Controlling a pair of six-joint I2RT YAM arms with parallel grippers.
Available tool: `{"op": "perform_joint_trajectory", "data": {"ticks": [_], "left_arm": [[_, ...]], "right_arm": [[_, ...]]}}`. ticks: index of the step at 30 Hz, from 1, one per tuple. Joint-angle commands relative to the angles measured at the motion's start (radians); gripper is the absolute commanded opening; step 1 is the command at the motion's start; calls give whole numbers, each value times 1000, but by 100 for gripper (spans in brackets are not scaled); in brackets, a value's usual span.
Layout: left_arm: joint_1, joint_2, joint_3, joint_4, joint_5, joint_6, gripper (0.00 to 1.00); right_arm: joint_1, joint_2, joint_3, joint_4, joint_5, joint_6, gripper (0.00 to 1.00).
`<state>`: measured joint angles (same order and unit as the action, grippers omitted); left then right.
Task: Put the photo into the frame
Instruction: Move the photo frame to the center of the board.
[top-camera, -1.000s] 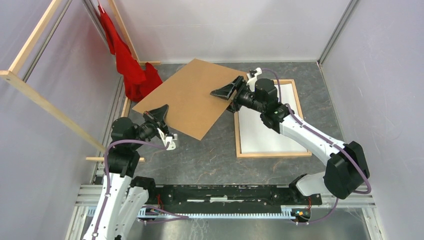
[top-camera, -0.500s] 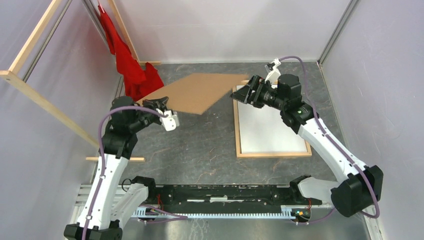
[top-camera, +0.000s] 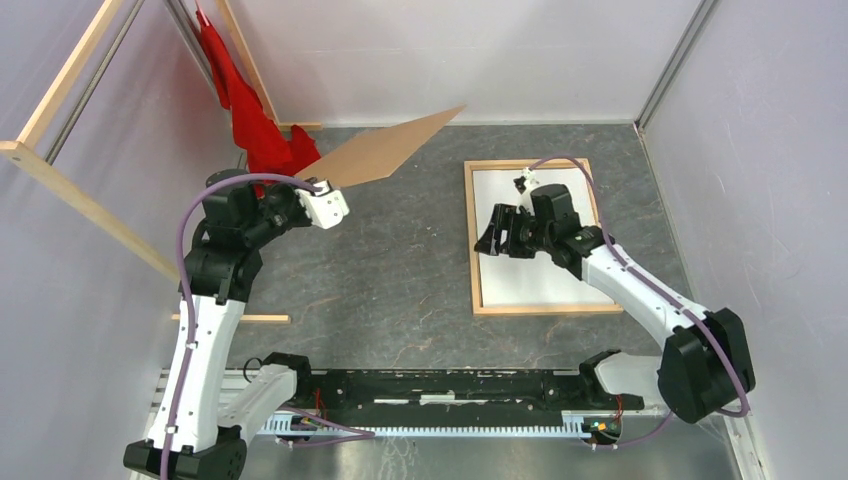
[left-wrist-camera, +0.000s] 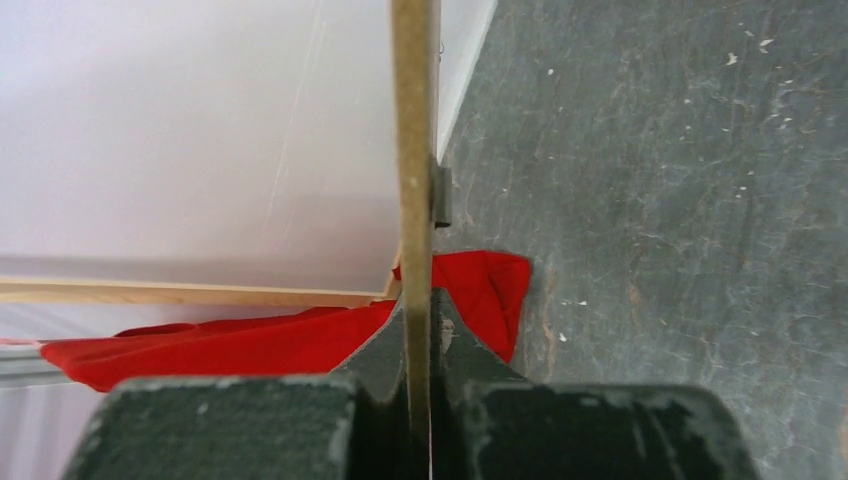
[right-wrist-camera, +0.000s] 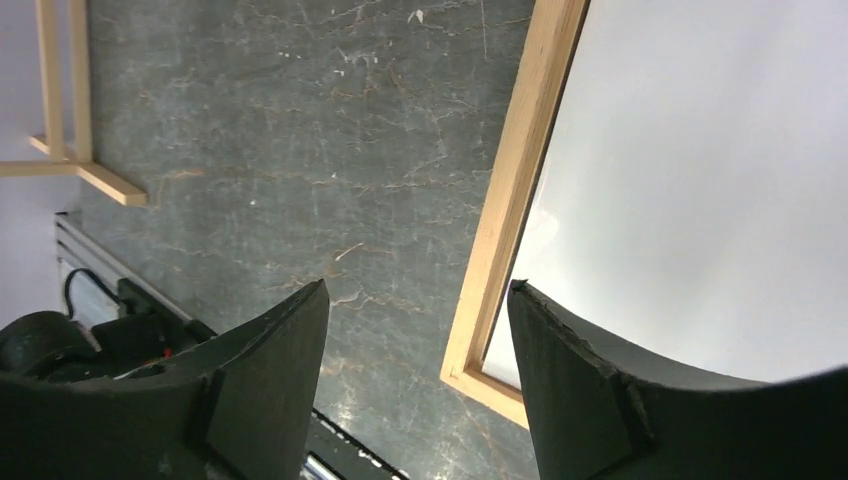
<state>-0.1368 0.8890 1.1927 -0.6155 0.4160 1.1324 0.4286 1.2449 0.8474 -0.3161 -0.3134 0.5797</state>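
The light-wood frame (top-camera: 545, 309) lies flat on the right of the table. A white sheet, the photo (top-camera: 545, 275) with its plain back up, fills it. My right gripper (top-camera: 487, 240) hovers open over the frame's left rail (right-wrist-camera: 515, 190), with nothing between its fingers; the photo's white back (right-wrist-camera: 700, 180) shows beside it. My left gripper (top-camera: 300, 192) is shut on the near corner of the brown hardboard panel (top-camera: 385, 150), held tilted in the air at the back left. In the left wrist view the panel's edge (left-wrist-camera: 413, 150) runs straight up from the left gripper (left-wrist-camera: 420, 310).
A red cloth (top-camera: 255, 120) hangs in the back left corner, also seen under the panel as red cloth (left-wrist-camera: 250, 340). Long wooden rails (top-camera: 90, 210) lean along the left wall, and a short wood strip (top-camera: 230, 318) lies at the table's left edge. Walls enclose the table.
The right gripper has let go of the panel, opened and dropped over the frame's left rail. The left arm has swung the panel up and back to the left, off the frame.
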Motion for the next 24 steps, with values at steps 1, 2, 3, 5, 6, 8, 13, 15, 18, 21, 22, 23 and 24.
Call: {"op": "perform_joint_trajectory", "data": {"ticks": [1,2,3,5,6,8,13,15,18,21,22,23,24], "left_arm": [[0,-25,56,31,16,-70,2],[0,-30,50,31,16,-71,2],[0,-33,45,31,16,-68,2],[0,-42,39,31,19,-69,2],[0,-45,38,31,20,-69,2],[0,-50,37,33,18,-68,2],[-1,-62,26,45,13,-63,2],[0,-63,22,45,14,-63,2],[0,-61,21,45,15,-63,2],[0,-62,17,52,16,-65,2],[0,-62,16,55,18,-66,2],[0,-63,15,57,19,-65,2],[0,-62,15,56,19,-66,2]], "right_arm": [[53,54,7,63,95,-41,71],[68,68,9,67,116,-41,70],[85,87,13,68,140,-43,68],[110,123,16,74,174,-42,64],[120,142,16,79,193,-42,62],[137,172,18,87,221,-44,59],[188,235,44,81,324,-60,52],[200,255,54,79,352,-63,49],[210,281,64,75,379,-68,46],[214,302,64,81,384,-68,44],[214,308,64,84,382,-67,43],[217,314,64,87,382,-66,41],[219,320,64,88,383,-65,41]]}}
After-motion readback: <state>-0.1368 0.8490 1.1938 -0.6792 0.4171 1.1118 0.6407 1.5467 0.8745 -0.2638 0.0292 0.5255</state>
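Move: The left rail of the photo frame, at the spot the open right fingers will straddle, lies about 13 cm below the right hand, some 2 cm ahead and 3 cm to its left. The white sheet inside the frame is centred roughly 7 cm ahead and 11 cm to the right; the frame's near left corner is about 7 cm back and 2 cm left. From the left hand, holding the brown board, that rail spot lies some 26 cm right, 1 cm back and far below. The right hand sinks about 10 cm towards the frame's left rail, steepening some 20 degrees while its fingers narrow. ##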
